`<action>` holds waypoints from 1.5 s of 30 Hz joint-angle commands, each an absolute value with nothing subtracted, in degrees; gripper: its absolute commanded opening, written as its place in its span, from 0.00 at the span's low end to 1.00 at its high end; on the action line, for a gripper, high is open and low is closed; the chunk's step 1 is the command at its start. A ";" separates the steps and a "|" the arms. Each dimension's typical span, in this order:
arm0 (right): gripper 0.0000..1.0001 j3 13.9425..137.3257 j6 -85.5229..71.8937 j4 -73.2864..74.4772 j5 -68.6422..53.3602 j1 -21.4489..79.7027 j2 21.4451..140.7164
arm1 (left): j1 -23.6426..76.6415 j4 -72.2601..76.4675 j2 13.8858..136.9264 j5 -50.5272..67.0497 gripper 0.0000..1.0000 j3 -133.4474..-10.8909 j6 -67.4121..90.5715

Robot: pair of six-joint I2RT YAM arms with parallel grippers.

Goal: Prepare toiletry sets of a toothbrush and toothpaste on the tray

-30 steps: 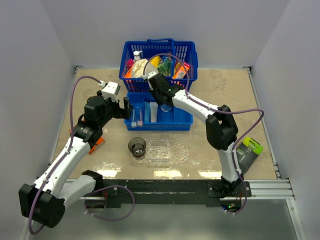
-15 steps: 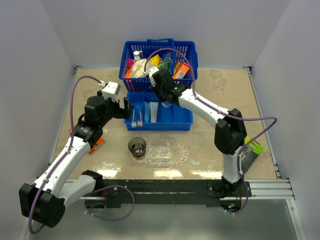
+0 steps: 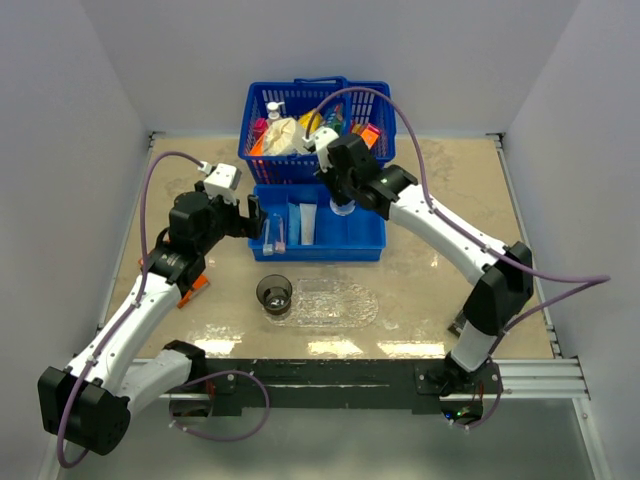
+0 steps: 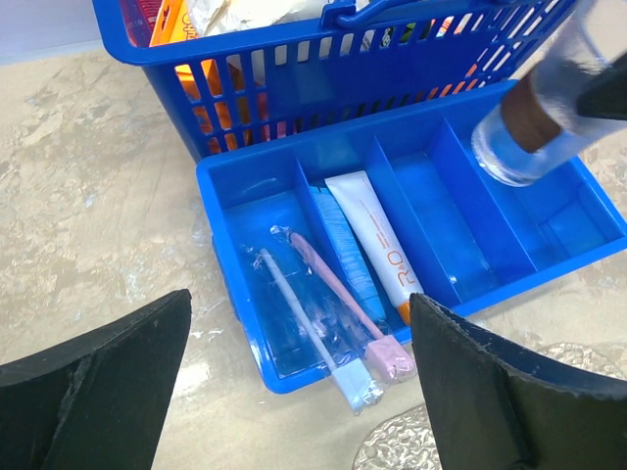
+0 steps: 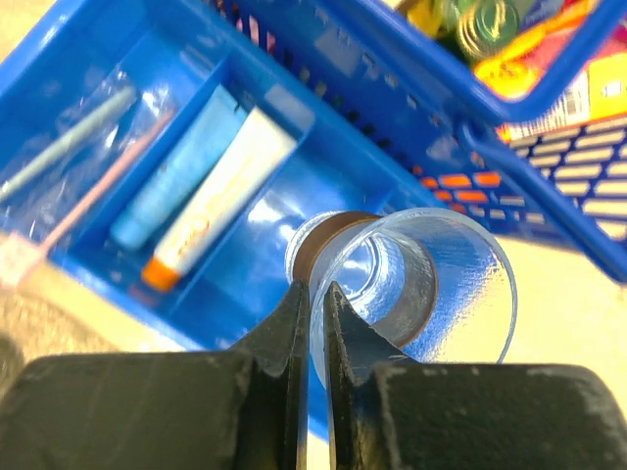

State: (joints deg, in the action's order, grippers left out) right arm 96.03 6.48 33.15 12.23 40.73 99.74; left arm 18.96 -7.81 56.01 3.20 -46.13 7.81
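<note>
Two wrapped toothbrushes, one pink (image 4: 338,294) and one pale (image 4: 299,318), lie in the left compartment of the blue divided bin (image 3: 365,240). A white toothpaste tube (image 4: 377,240) and a pale blue one (image 4: 343,250) fill the compartment beside them. My left gripper (image 4: 300,296) hangs open over the bin's left end, with nothing between its jaws. Above the bin's right half, my right gripper (image 5: 313,289) is shut on the rim of a clear cup (image 5: 421,284). The bumpy clear tray (image 3: 335,302) lies in front of the bin, with a smoky cup (image 3: 274,292) at its left end.
Behind the bin stands a blue handled basket (image 3: 318,100) packed with a pump bottle and bright packets. An orange object (image 3: 195,287) lies under the left arm. White walls close in the table on three sides.
The right arm's elbow has swung far out to the right, and its gripper has carried the clear cup a little to the right over the bin. The left arm is still.
</note>
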 commanded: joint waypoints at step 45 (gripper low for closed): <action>0.00 57.66 -15.21 31.82 24.78 61.61 71.19 | 19.34 -5.98 56.78 3.78 0.96 -46.32 7.56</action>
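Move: The right hand already holds a clear cup by its rim above the blue organizer. The right end of the clear tray, where the cup is taken, lies about 18 cm back, 4 cm right and 21 cm below. The first cup, on that tray's left end, is some 17 cm back and 13 cm left; the organizer's middle is about 3 cm ahead and 4 cm left. From the left hand, the tray's right end is roughly 11 cm back and 20 cm right. Drawing back about 20 cm, the right hand carries the cup from above the blue organizer to over the clear tray's right end, rising some 3 cm first, then sinking about 12 cm and drifting slightly right. The fingers tip some 15 degrees more steeply down and stay pinched on the rim; the hand slows to almost nothing at the end. ##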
